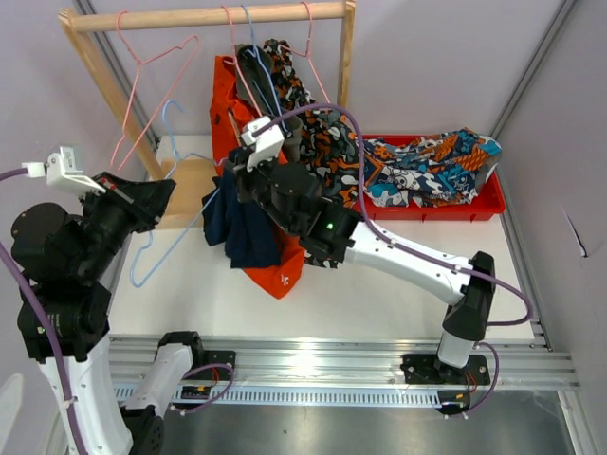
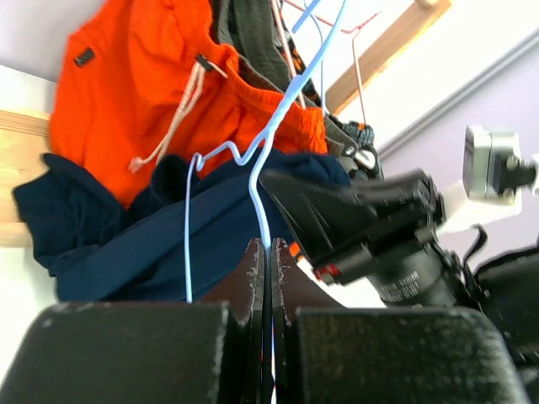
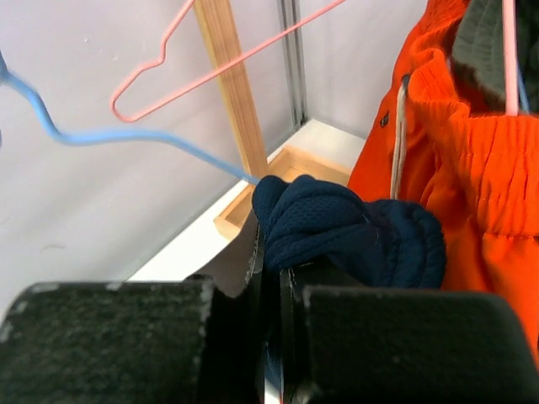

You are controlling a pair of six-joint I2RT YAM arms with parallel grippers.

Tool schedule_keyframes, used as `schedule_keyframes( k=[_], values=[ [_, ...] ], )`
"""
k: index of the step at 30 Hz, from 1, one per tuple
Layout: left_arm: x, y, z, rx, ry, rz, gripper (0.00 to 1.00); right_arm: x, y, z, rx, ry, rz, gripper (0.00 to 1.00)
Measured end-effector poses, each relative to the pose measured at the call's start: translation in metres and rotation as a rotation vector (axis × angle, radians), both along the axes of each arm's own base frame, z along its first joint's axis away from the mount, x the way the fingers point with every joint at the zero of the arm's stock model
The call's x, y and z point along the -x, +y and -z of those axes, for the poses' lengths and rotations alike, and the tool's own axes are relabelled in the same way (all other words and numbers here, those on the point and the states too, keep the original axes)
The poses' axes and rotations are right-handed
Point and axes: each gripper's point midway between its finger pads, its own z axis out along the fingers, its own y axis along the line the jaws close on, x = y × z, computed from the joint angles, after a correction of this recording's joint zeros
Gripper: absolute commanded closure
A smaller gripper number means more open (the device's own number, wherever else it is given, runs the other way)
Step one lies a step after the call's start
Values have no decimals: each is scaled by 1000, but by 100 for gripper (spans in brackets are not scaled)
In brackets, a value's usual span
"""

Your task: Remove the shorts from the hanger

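Note:
The navy shorts (image 1: 248, 237) hang bunched from my right gripper, off the light-blue wire hanger (image 1: 144, 265), in front of the bright orange shorts (image 1: 283, 270). My right gripper (image 1: 237, 185) is shut on a fold of the navy shorts (image 3: 337, 227), with the blue hanger (image 3: 126, 136) running off to its left. My left gripper (image 1: 167, 194) is shut on the blue hanger's wire (image 2: 263, 210), and the navy shorts (image 2: 126, 244) lie just beyond my left gripper (image 2: 269, 246). The orange shorts (image 2: 143, 93) hang from the rail behind them. Dark olive shorts (image 1: 258, 71) and blotch-print shorts (image 1: 322, 133) also hang there.
A wooden rack with a top rail (image 1: 209, 16) stands at the back, and pink hangers (image 1: 142, 76) hang on it. Its wooden foot (image 1: 190, 185) lies under my left gripper. A red tray (image 1: 474, 204) at back right holds teal-print shorts (image 1: 427, 171).

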Motion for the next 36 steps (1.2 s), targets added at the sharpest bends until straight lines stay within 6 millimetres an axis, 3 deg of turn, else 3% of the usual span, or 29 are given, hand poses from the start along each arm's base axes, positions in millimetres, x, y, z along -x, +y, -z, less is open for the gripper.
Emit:
schedule_keyframes(
  k=[4, 8, 10, 11, 14, 20, 22, 25, 30, 36],
  values=[
    [3, 9, -14, -19, -22, -51, 100, 28, -22, 22, 47, 29, -25, 100],
    [-1, 16, -35, -48, -65, -92, 100, 88, -65, 35, 100, 41, -71, 100],
    [-6, 19, -37, -60, -67, -103, 100, 117, -90, 19, 84, 27, -104, 100],
    [-8, 20, -36, -67, -62, -106, 100, 127, -109, 1, 61, 8, -106, 100],
    [-21, 23, -29, -83, -38, -114, 100, 126, -172, -48, -22, -47, -24, 100],
    [-47, 25, 0, -86, 24, -116, 100, 74, -292, -148, -156, -146, 293, 100],
    [-52, 25, 9, -89, 44, -115, 100, 60, -316, -173, -179, -182, 369, 100],
    [-58, 26, 17, -104, 54, -114, 100, 39, -333, -199, -170, -231, 436, 100],
    [-61, 27, 26, -124, 58, -111, 100, -20, -352, -215, -109, -279, 532, 100],
    [-67, 27, 29, -144, 42, -108, 100, -122, -400, -186, -44, -206, 623, 100]
  ],
)
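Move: The red bin my right hand is taking the navy shorts to lies some 20 cm ahead, about 43 cm to its right and 38 cm below. The orange shorts hang roughly 8 cm ahead and 4 cm right of that hand, the camouflage shorts about 12 cm ahead and 13 cm right. For my left hand with the blue hanger, the rail's free stretch is some 22 cm ahead, 2 cm left and 18 cm above. Keeping its pinch on the navy shorts, my right hand draws them back about 13 cm, dipping slightly, then swings right and up around the near side of the hanging clothes and finally forward, ending roughly 40 cm to the right above the bin, turned about 35 degrees clockwise. My left hand keeps the blue hanger, lifts briefly, then goes some 7 cm forward and settles slightly lower. ##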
